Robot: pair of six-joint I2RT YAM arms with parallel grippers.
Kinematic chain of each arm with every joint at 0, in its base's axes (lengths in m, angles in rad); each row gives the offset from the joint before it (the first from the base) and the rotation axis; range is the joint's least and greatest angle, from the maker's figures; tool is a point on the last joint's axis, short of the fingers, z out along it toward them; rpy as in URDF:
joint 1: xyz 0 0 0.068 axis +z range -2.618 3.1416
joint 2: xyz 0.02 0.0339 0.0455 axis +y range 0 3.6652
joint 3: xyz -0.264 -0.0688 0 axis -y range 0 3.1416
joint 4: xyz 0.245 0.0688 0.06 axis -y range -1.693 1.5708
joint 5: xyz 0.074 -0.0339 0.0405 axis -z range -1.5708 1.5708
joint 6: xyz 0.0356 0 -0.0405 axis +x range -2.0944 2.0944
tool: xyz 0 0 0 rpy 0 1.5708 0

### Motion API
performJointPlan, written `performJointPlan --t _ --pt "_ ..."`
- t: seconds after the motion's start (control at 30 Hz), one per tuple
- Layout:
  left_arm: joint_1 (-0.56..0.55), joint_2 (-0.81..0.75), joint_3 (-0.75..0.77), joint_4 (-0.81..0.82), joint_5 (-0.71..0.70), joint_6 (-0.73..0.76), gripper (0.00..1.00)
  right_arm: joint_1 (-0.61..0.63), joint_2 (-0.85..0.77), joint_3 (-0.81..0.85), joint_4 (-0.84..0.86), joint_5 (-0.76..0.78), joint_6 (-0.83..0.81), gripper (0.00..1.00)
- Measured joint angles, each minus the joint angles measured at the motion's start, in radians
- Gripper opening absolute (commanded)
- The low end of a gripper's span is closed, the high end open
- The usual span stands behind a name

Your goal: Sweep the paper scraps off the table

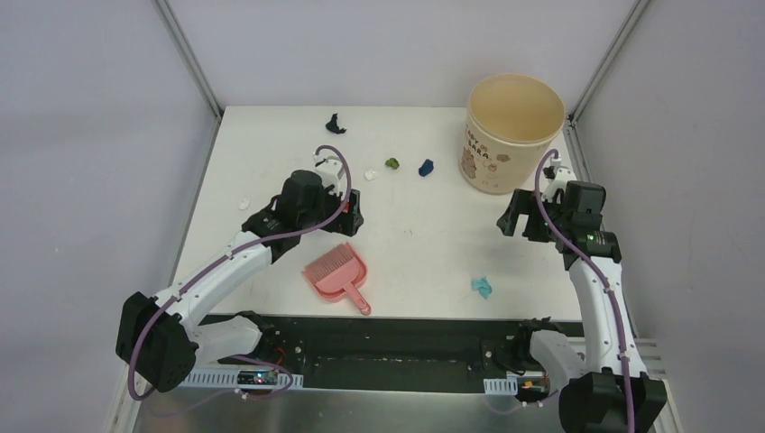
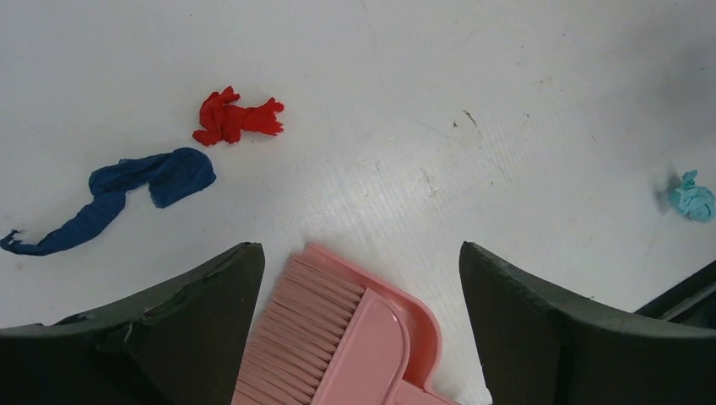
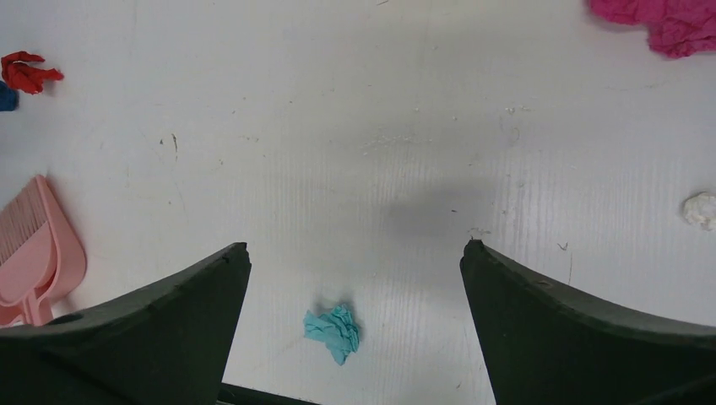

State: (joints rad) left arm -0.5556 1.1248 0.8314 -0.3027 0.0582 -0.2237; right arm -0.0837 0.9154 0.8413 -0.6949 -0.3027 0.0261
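Paper scraps lie scattered on the white table (image 1: 406,253): black (image 1: 336,124), white (image 1: 370,174), green (image 1: 393,163), dark blue (image 1: 426,167) and teal (image 1: 482,287). The left wrist view shows a red scrap (image 2: 236,118), a long dark blue scrap (image 2: 127,190) and the teal one (image 2: 692,198). My left gripper (image 1: 347,215) (image 2: 359,253) hangs open well above the table near the pink brush lying in the pink dustpan (image 1: 336,275) (image 2: 346,337), holding nothing. Open and empty too, my right gripper (image 1: 519,221) (image 3: 355,249) hovers over the teal scrap (image 3: 333,331).
A beige round bucket (image 1: 510,131) stands at the back right of the table. The right wrist view also shows a magenta scrap (image 3: 667,21), a white scrap (image 3: 701,209) and the dustpan (image 3: 34,253) at its left edge. Another white bit (image 1: 244,204) lies near the table's left edge.
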Motion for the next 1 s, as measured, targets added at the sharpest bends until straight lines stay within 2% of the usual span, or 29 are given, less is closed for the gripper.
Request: performJointPlan --t 0.07,0.17,0.3,0.53,0.77,1.0 --pt "0.000 0.003 0.000 -0.013 -0.017 -0.005 0.84 -0.002 -0.001 -0.001 0.009 0.010 0.000 1.00" --pt "0.000 0.019 0.019 -0.066 -0.045 -0.039 0.69 -0.005 -0.021 -0.017 0.027 0.010 -0.014 1.00" --pt "-0.001 0.090 0.141 -0.215 -0.019 -0.142 0.67 -0.015 -0.074 -0.050 0.028 0.005 -0.060 1.00" --pt "-0.027 0.079 0.131 -0.311 -0.024 -0.313 0.64 -0.034 -0.105 -0.054 0.028 -0.041 -0.111 1.00" --pt "-0.081 0.093 0.088 -0.382 -0.092 -0.364 0.59 -0.044 -0.154 -0.071 0.029 -0.100 -0.134 1.00" --pt "-0.086 0.154 0.090 -0.436 -0.118 -0.391 0.58 -0.046 -0.154 -0.071 0.029 -0.130 -0.151 1.00"
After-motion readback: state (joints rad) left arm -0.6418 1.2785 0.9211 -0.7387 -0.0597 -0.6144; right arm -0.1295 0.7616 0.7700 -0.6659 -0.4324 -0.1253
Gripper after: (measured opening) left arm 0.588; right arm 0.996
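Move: Behind and below the left hand lies the brush, nested on the dustpan: the middle of its handle is about 12 cm back, 2 cm to the right and some 12 cm down. The dustpan's body is roughly 7 cm back and 3 cm left; the red scrap sits about 8 cm ahead and 1 cm right, with the blue scrap some 8 cm to the left of the red one, level with it. From the right hand, the brush handle is about 37 cm left, 11 cm back and 12 cm below. Sinking about 7 cm while drawing back some 6 cm, with a little drift to the left, the left hand leaves the red and blue scraps for the brush and dustpan. Its wrist tips the fingers some 30 degrees steeper and turns counter-clockwise, and the empty fingers close from nearly wide to a bit over half open, still clear of the brush. ##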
